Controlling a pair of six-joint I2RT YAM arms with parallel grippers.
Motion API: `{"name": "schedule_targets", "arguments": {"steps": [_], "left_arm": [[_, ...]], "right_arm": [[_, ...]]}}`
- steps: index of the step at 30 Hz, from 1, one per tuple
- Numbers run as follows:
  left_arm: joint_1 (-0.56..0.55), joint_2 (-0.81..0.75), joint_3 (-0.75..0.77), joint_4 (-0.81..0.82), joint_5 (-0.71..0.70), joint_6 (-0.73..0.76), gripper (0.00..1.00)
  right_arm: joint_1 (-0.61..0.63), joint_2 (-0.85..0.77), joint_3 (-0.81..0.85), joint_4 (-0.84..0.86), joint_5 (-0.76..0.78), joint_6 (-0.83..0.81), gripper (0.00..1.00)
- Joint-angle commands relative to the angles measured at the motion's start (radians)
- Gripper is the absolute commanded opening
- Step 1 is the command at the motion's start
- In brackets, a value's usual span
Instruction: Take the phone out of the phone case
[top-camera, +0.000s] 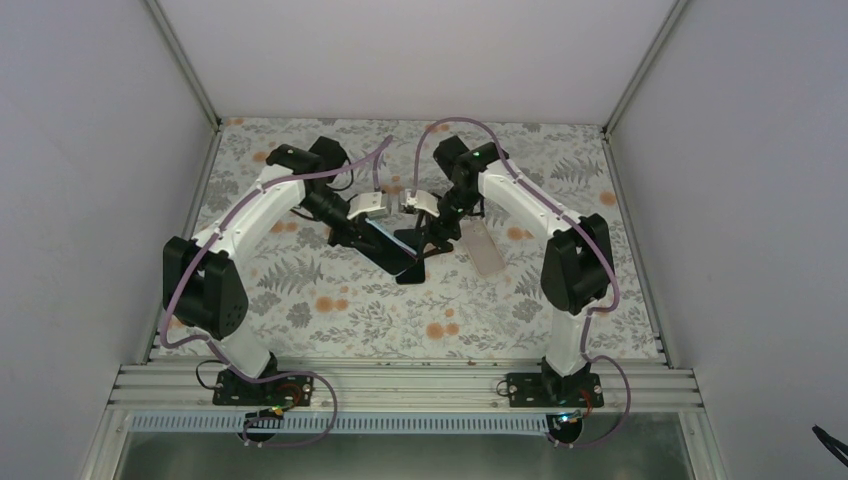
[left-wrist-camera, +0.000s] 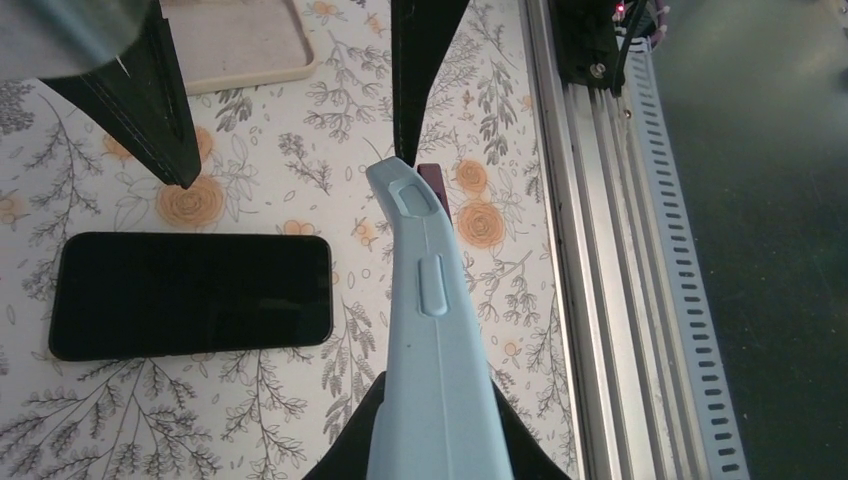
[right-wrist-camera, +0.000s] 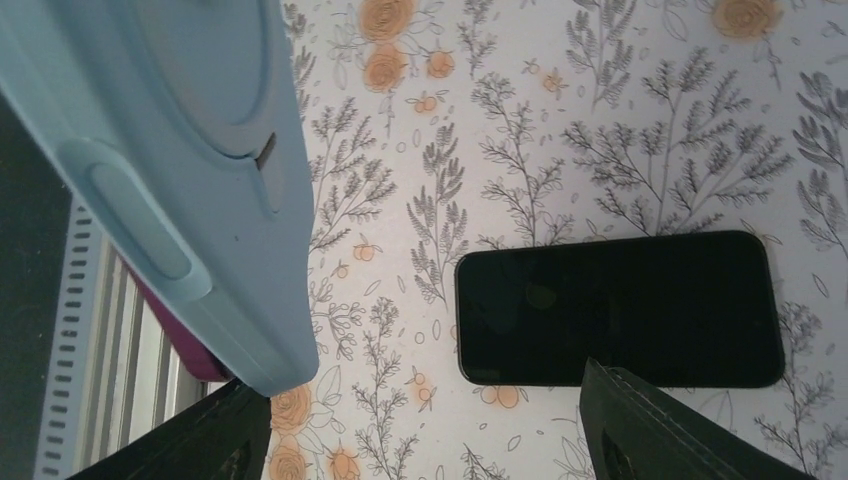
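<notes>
The light blue phone case (left-wrist-camera: 432, 330) stands edge-on in my left gripper (left-wrist-camera: 435, 445), which is shut on it and holds it above the table. A purple edge (right-wrist-camera: 172, 335) shows behind the case; I cannot tell what it is. The black phone (left-wrist-camera: 190, 295) lies flat, screen up, on the floral table beside the case, bare of any case. In the right wrist view the phone (right-wrist-camera: 620, 310) lies just ahead of my right gripper (right-wrist-camera: 430, 440), which stands open. The blue case (right-wrist-camera: 180, 170) hangs by its left finger, not between the fingers. In the top view both grippers meet at mid-table near the phone (top-camera: 411, 272).
A beige case (top-camera: 483, 248) lies flat on the table right of the grippers and shows at the top of the left wrist view as a beige case (left-wrist-camera: 240, 45). The aluminium rail (left-wrist-camera: 600, 260) runs along the table's near edge.
</notes>
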Motion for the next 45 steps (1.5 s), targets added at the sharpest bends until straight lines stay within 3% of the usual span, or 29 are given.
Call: {"name": "schedule_targets", "arguments": {"steps": [1, 7, 20, 23, 25, 27, 29, 35, 37, 45], "left_arm": [[-0.034, -0.027, 0.028, -0.031, 0.239, 0.042, 0.02], [-0.035, -0.021, 0.035, -0.031, 0.313, 0.074, 0.02], [-0.026, -0.038, 0.046, -0.029, 0.39, 0.104, 0.02], [-0.004, -0.032, 0.05, -0.029, 0.39, 0.105, 0.02], [0.026, -0.023, 0.066, -0.029, 0.394, 0.105, 0.02], [0.06, -0.007, 0.086, -0.029, 0.39, 0.101, 0.02], [0.076, 0.005, 0.106, 0.004, 0.342, 0.061, 0.02], [0.079, -0.08, -0.006, 0.4, 0.094, -0.241, 0.02], [0.079, -0.076, -0.007, 0.482, 0.043, -0.289, 0.02], [0.03, -0.073, -0.093, 0.75, -0.215, -0.401, 0.02]], "right_arm": [[0.0, -0.005, 0.045, 0.226, 0.044, 0.139, 0.79], [0.055, -0.034, 0.029, 0.35, 0.057, 0.261, 0.78], [0.196, -0.009, 0.076, 0.277, -0.312, 0.183, 0.79], [0.206, 0.068, 0.175, 0.116, -0.449, 0.083, 0.79], [0.223, 0.136, 0.282, -0.031, -0.543, 0.007, 0.71], [0.237, 0.157, 0.285, -0.045, -0.587, 0.015, 0.6], [0.254, 0.154, 0.258, -0.046, -0.603, 0.003, 0.57], [0.271, 0.115, 0.215, -0.044, -0.643, 0.001, 0.53], [0.27, 0.106, 0.225, -0.044, -0.648, 0.023, 0.45], [0.27, 0.058, 0.198, -0.042, -0.714, 0.043, 0.41]]}}
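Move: The left gripper still holds the phone in its light blue case. The case's free end lies about 9 cm to its right and 6 cm below, and from the right gripper some 3 cm back, 2 cm left and 1 cm lower. The black bare phone is on the table about 4 cm ahead of the right gripper, 3 cm left and 15 cm down; the empty case lies 18 cm right of that phone and 2 cm farther out. Keep one right finger at the case's free end, wedging between lip and phone. Nudge it about 1 cm forward, then sweep it left by some 8 cm, back and up along the case towards the left gripper, half closing the fingers and tilting the wrist; ease slightly forward and down. Hold the phone with the left gripper, letting it yield a few centimetres back, then left and forward again, turning counter-clockwise. ##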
